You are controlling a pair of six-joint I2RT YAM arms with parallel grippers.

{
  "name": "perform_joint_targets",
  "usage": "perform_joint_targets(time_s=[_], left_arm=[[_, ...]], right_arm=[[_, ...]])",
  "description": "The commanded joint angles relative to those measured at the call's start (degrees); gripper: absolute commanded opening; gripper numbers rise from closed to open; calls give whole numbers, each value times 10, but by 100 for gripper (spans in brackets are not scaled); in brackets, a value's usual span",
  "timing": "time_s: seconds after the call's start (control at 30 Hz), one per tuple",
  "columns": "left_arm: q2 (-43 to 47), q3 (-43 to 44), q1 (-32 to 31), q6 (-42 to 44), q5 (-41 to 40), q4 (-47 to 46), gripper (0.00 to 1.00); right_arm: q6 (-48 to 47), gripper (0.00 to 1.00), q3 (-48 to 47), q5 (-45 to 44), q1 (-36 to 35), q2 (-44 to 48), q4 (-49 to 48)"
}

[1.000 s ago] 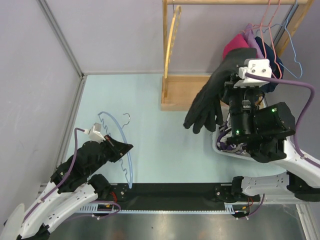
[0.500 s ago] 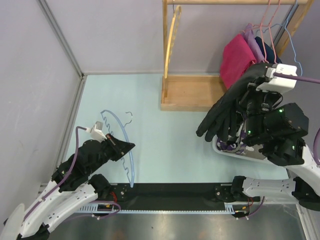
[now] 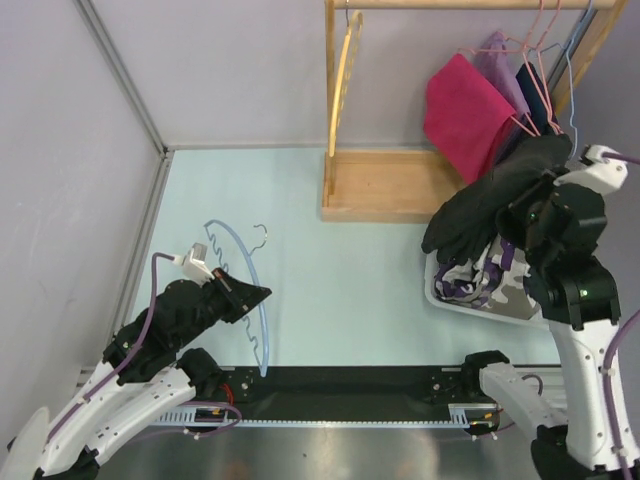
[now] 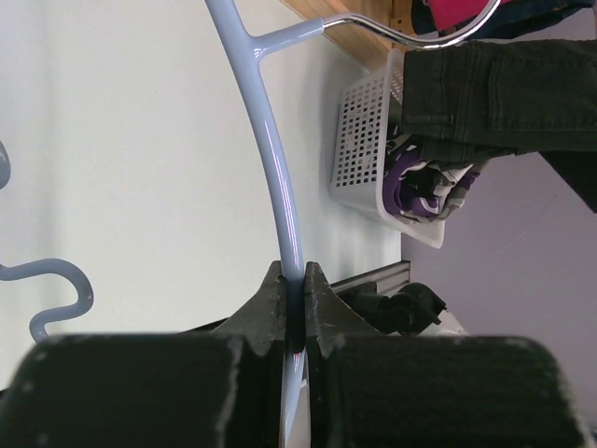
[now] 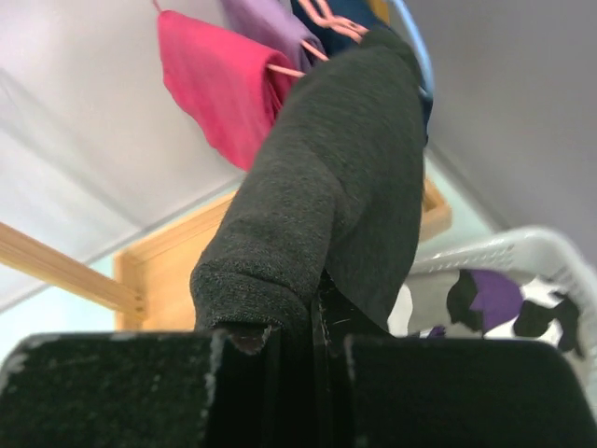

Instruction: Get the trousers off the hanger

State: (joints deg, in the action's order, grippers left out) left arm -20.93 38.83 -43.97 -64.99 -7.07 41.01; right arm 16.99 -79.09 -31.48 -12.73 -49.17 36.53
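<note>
The dark grey trousers hang folded from my right gripper, which is shut on them above the white basket. In the right wrist view the trousers drape over the fingers, and the gripper pinches the cloth. The light blue hanger is bare and lies low over the table at the left. My left gripper is shut on it. In the left wrist view the closed gripper clamps the hanger's arm, with the trousers at the far top right.
A wooden clothes rack stands at the back. A pink garment, a purple one and dark ones hang on wire hangers at its right end. The white basket holds purple, black and white patterned cloth. A metal rail runs along the near edge.
My right arm has swung to the right and down, carrying the trousers from in front of the rack to above the basket. The left arm and hanger have barely moved.
</note>
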Motion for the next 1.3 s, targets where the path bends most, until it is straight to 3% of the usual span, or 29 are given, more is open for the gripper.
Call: perform_joint_targets(time_s=[0.0,0.23,0.47,0.7,0.87,1.17,1.27], left_arm=[[2,3,4,7,11,-38,0],[-9,2,4,17,26,-53,0],[-44,25,4,50,50,-73,0],[-72,51,4,79,66,-94,0],[-77,61,4,97,84,-95,0],[-82,65,4,108,101,-109,0],[-88,67,4,109,111,-113,0]], right_arm=[[116,0,42,224,116,38,-9],[144,0,126,425,360,90,6],[144,0,285,592,561,120,6],[143,0,361,437,604,124,57],[153,4,378,392,628,109,50],[132,74,325,400,623,128,101],[133,84,303,411,618,141,136]])
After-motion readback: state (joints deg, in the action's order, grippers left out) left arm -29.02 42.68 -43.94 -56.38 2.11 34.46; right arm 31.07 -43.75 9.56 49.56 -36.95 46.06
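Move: The right hand holds the black trousers high over the white basket, whose middle lies some 36 cm below and 5 cm to the right, level with it fore and aft. The pink trousers hang about 15 cm ahead and 12 cm left, at hand height. From the left hand, which holds the blue hanger, the basket is roughly 60 cm right, 12 cm ahead and 15 cm down. Right hand lowers the black trousers some 25 cm onto the basket, rightward and back, then opens; left drifts rightward. ##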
